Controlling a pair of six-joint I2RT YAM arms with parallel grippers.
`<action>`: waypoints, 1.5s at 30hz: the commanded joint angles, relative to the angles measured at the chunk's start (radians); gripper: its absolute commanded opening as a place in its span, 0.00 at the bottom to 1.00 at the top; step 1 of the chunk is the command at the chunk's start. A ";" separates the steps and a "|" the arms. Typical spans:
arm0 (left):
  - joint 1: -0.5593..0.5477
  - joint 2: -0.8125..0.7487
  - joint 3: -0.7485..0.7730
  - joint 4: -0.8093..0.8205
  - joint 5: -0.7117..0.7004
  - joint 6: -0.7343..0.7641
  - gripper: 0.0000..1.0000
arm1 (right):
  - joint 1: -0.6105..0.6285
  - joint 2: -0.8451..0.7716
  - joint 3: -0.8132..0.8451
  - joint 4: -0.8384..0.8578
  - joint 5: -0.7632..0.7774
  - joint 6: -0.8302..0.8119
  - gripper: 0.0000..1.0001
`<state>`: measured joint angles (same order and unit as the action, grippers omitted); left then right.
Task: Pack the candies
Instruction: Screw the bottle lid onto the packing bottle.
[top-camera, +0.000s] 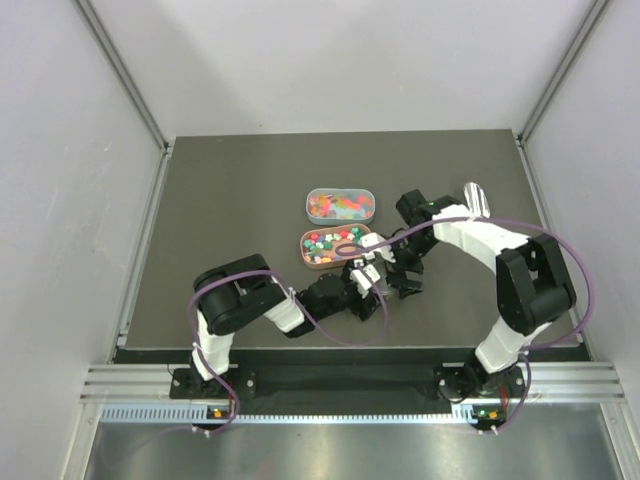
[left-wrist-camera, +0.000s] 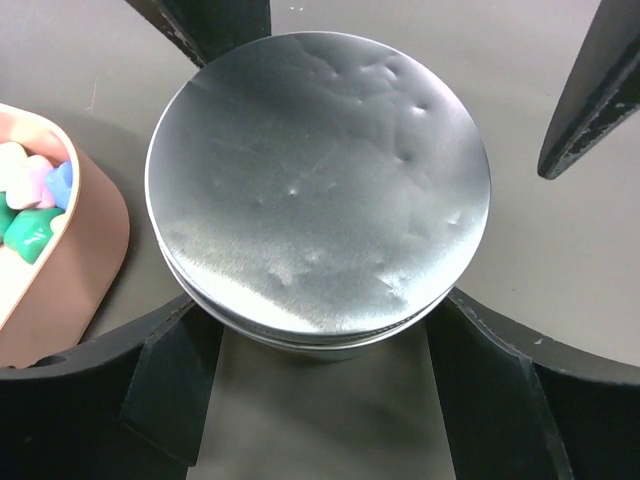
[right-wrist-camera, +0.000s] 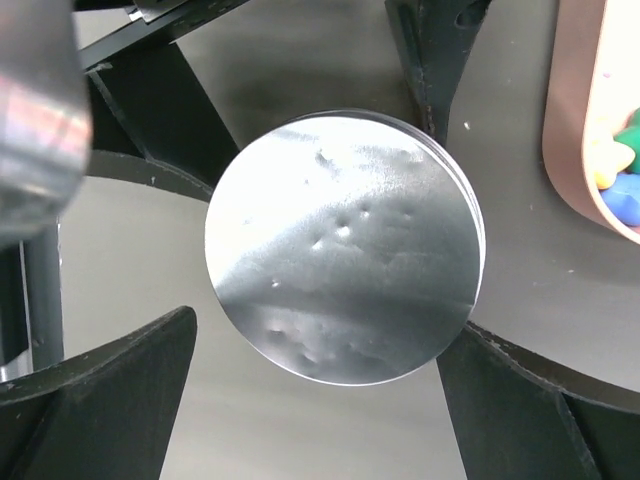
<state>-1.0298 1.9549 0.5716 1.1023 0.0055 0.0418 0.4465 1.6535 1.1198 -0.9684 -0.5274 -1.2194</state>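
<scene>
A small round jar with a dented silver lid (left-wrist-camera: 320, 190) stands on the dark mat. My left gripper (left-wrist-camera: 320, 300) is shut on the jar, its fingers (left-wrist-camera: 170, 370) touching both sides under the lid. My right gripper (right-wrist-camera: 328, 322) straddles the same lid (right-wrist-camera: 340, 240) from the opposite side, open, with a gap at its left finger (right-wrist-camera: 110, 390). Mixed-colour candies (top-camera: 330, 242) fill a brown oblong tray (top-camera: 305, 250) just left of the jar. They also show as candies (left-wrist-camera: 30, 200) in the left wrist view and candies (right-wrist-camera: 620, 170) in the right wrist view. Both grippers, left (top-camera: 368, 272) and right (top-camera: 402, 272), meet near the mat's middle.
A clear oblong box (top-camera: 310, 205) holding more colourful sweets lies right behind the brown tray. A clear glossy item (top-camera: 478, 197) rests at the right rear of the mat. Grey walls stand on both sides of the mat.
</scene>
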 joint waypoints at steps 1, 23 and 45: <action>0.010 0.053 -0.045 -0.193 -0.076 0.063 0.80 | -0.077 0.063 0.034 -0.096 0.080 -0.042 1.00; 0.011 0.073 -0.016 -0.248 -0.049 0.053 0.79 | -0.196 0.115 0.248 -0.162 -0.059 -0.204 0.98; 0.022 0.065 0.017 -0.337 0.071 0.032 0.71 | -0.124 0.091 0.353 -0.325 -0.318 -0.308 0.18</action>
<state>-1.0168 1.9736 0.6151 1.0679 0.0238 0.0368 0.2932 1.7294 1.4662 -1.2606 -0.7742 -1.4902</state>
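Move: The silver lid, already on the bottle, sits between the right hand's wide-open fingers, its middle about 1 cm ahead, 2 cm left and 1 cm below. From that hand the pink candy tray is some 9 cm ahead, 13 cm left and 6 cm lower; the clear-lidded tray is about 18 cm ahead and 12 cm left, as low. The left hand already grips the bottle, the lid straight above, about 4 cm up. Right hand dips rightward, swings forward, then rises some 11 cm from the lid, closing; left keeps the bottle. ##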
